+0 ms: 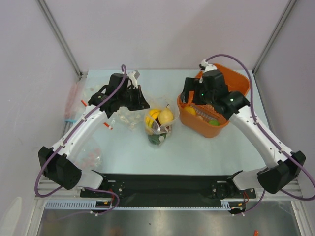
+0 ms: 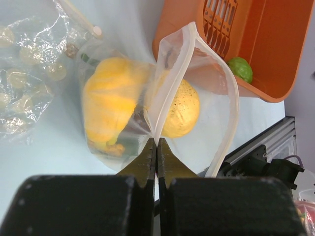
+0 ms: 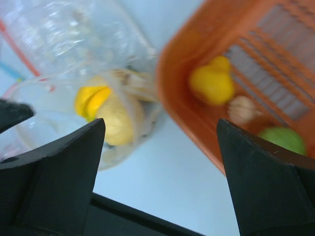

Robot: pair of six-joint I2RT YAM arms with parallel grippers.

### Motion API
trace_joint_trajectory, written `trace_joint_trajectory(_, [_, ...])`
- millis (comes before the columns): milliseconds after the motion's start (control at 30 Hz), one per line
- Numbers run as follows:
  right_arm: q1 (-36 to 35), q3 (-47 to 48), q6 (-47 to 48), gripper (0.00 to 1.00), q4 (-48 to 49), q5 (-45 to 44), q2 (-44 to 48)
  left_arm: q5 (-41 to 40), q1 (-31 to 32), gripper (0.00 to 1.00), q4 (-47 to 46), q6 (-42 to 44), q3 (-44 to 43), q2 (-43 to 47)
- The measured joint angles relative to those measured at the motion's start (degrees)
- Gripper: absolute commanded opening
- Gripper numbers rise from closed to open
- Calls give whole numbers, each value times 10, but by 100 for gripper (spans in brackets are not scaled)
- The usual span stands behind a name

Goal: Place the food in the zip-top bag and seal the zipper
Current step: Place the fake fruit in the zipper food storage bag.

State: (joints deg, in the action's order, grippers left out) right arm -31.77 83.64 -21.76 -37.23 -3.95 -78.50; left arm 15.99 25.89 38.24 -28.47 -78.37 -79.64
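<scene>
The clear zip-top bag (image 1: 158, 124) lies in the middle of the table with its mouth open. Its whitish zipper strip (image 2: 193, 42) stands up in a loop. Inside are two yellow items and something dark green (image 1: 157, 139). My left gripper (image 2: 156, 143) is shut on the bag's mouth edge and shows at the bag's upper left in the top view (image 1: 146, 106). My right gripper (image 3: 160, 123) is open and empty over the orange basket's left rim (image 1: 192, 102). The basket holds a lemon (image 3: 211, 83) and a lime (image 3: 283, 140).
The orange basket (image 1: 236, 81) stands right of the bag, almost touching it, with a beige item (image 3: 241, 110) inside. Crumpled clear plastic with white dots (image 2: 22, 73) lies left of the food; I cannot tell whether it belongs to the same bag. More clear bags (image 1: 91, 157) lie at the left.
</scene>
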Motion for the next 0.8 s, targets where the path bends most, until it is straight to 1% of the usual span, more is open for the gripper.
trace_joint_trajectory(167, [69, 15, -56, 100, -104, -111, 33, -8, 0, 0, 3, 0, 0, 1])
trace_joint_trajectory(300, [135, -6, -86, 100, -153, -150, 52, -8, 0, 0, 5, 0, 0, 2])
trace_joint_trajectory(467, [210, -45, -96, 100, -182, -151, 54, -8, 0, 0, 5, 0, 0, 3])
trace_joint_trajectory(600, [260, -80, -94, 100, -181, -144, 46, -8, 0, 0, 7, 0, 1, 5])
trace_joint_trajectory(800, [312, -121, -88, 95, -162, -116, 22, -8, 0, 0, 11, 0, 7, 14])
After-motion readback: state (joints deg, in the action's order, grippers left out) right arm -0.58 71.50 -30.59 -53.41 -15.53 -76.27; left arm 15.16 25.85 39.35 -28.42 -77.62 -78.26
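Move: The green fruit in the orange basket lies about 11 cm to the right of the right hand, level with it fore and aft and some 22 cm below. At the same depth, the garlic lies 4 cm right and 2 cm farther out, the yellow fruit 5 cm straight ahead; the filled bag is 15 cm left and 1 cm back. From the left hand the green fruit is about 28 cm right, 2 cm ahead, 20 cm down. Open right hand sweeps some 24 cm right across the basket, sinking and turning clockwise; left keeps bag pinched. ##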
